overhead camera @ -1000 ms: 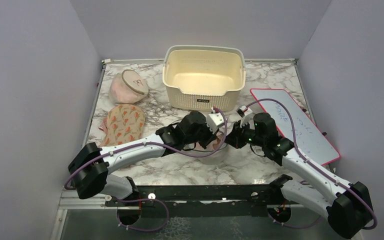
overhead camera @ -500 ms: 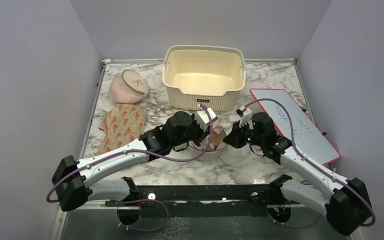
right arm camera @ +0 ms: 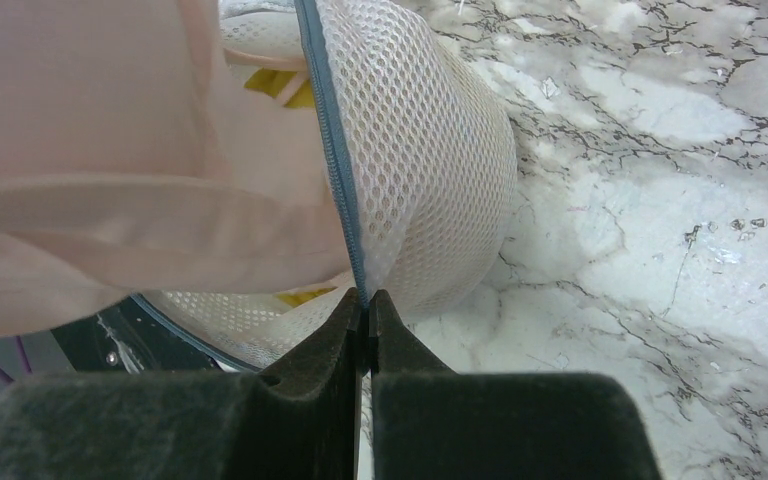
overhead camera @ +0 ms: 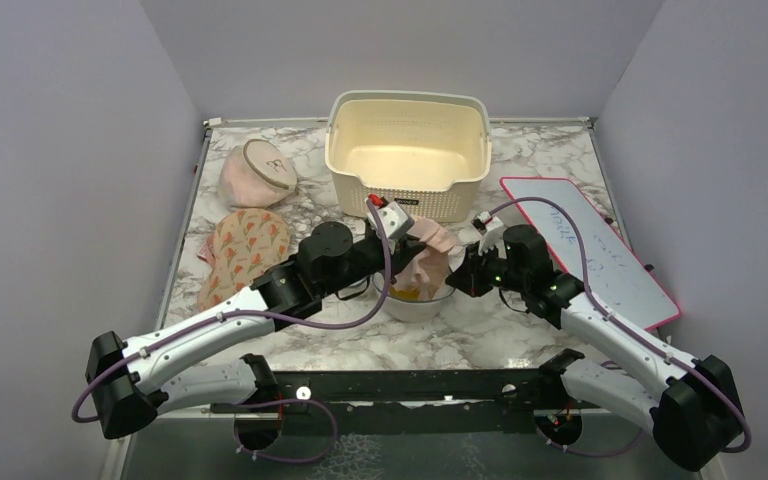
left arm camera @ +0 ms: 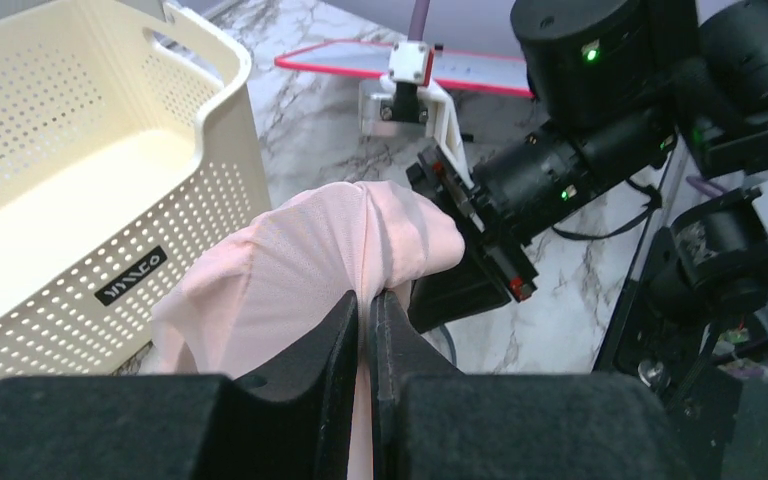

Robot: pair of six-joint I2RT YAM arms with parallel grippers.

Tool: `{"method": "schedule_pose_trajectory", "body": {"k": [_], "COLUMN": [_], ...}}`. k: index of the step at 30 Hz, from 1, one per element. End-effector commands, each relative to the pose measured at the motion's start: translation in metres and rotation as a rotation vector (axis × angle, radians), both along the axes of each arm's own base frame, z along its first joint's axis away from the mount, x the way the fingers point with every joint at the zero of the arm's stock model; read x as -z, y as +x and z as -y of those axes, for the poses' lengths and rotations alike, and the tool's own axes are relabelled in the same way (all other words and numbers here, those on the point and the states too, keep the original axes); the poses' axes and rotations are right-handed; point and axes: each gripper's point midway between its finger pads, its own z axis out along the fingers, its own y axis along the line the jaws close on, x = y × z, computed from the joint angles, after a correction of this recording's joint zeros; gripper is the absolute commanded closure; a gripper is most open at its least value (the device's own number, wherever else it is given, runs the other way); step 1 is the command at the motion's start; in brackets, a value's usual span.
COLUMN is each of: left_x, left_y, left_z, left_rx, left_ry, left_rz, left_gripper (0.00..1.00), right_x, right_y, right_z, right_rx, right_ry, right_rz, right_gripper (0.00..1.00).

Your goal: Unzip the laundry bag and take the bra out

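Observation:
The white mesh laundry bag (overhead camera: 412, 300) (right arm camera: 430, 150) sits open on the marble table between my two arms. A pale pink bra (overhead camera: 430, 255) (left arm camera: 310, 270) (right arm camera: 110, 150) hangs partly out of the bag's mouth, lifted above it. My left gripper (overhead camera: 412, 243) (left arm camera: 366, 300) is shut on the bra's fabric. My right gripper (overhead camera: 465, 280) (right arm camera: 365, 305) is shut on the bag's grey zip rim (right arm camera: 332, 150) at the bag's right side. Something yellow (right arm camera: 275, 85) shows inside the bag.
A cream perforated basket (overhead camera: 407, 150) (left arm camera: 80, 180) stands just behind the bag. A pinkish round bag (overhead camera: 256, 173) and a floral mitt (overhead camera: 248, 247) lie at the left. A pink-edged whiteboard (overhead camera: 600, 250) lies at the right.
My left gripper has drawn up and back toward the basket, pulling the pink bra out of the bag. The right gripper has stayed holding the rim.

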Motion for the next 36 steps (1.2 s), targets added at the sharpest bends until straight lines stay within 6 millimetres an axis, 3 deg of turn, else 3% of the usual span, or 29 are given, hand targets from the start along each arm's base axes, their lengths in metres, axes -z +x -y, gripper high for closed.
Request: {"method": "schedule_pose_trajectory", "body": {"k": [1, 13, 22, 30, 35, 36], "left_x": [-0.06, -0.154, -0.219, -0.22, -0.213, -0.203], "left_y": [0.005, 0.028, 0.065, 0.124, 0.18, 0.194], "left_z": [-0.003, -0.011, -0.022, -0.016, -0.014, -0.01], "left_rx": [-0.049, -0.161, -0.365, -0.58, -0.644, -0.656], "left_ry": [-0.156, -0.241, -0.274, -0.27, -0.313, -0.295], "left_rz": [0.056, 0.217, 0.347, 0.329, 0.276, 0.262], "left_gripper": [1.0, 1.0, 1.0, 1.0, 1.0, 1.0], "right_x": [-0.008, -0.008, -0.009, -0.008, -0.008, -0.007], "right_y": [0.002, 0.002, 0.002, 0.002, 0.002, 0.002], "right_z": [-0.001, -0.001, -0.001, -0.001, -0.002, -0.001], "right_rx": [-0.004, -0.005, -0.011, -0.009, -0.01, -0.01], "right_ry": [0.009, 0.012, 0.015, 0.011, 0.011, 0.008], "right_rz": [0.035, 0.041, 0.045, 0.041, 0.043, 0.04], "right_gripper": [0.99, 0.99, 0.99, 0.99, 0.99, 0.99]}}
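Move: The basket's middle lies about 27 cm ahead of the left gripper, 1 cm to its left and some 19 cm lower. Beneath that gripper, 24 cm down and 1 cm to its left, stand the open mesh laundry bag and the yellow garment inside it. From the right gripper the bag's middle is 8 cm left, level fore and aft, and 6 cm lower; the basket is 26 cm ahead and 8 cm left, about level in height. Keep the left fingers shut on the pink garment and draw it straight up out of the bag, about 20 cm, then swing it forward some 15 cm over the near side of the basket, turning the wrist about 30 degrees counter-clockwise and tipping the fingers up. Hold the right gripper still, keeping its pinch on the bag's zipped rim. ##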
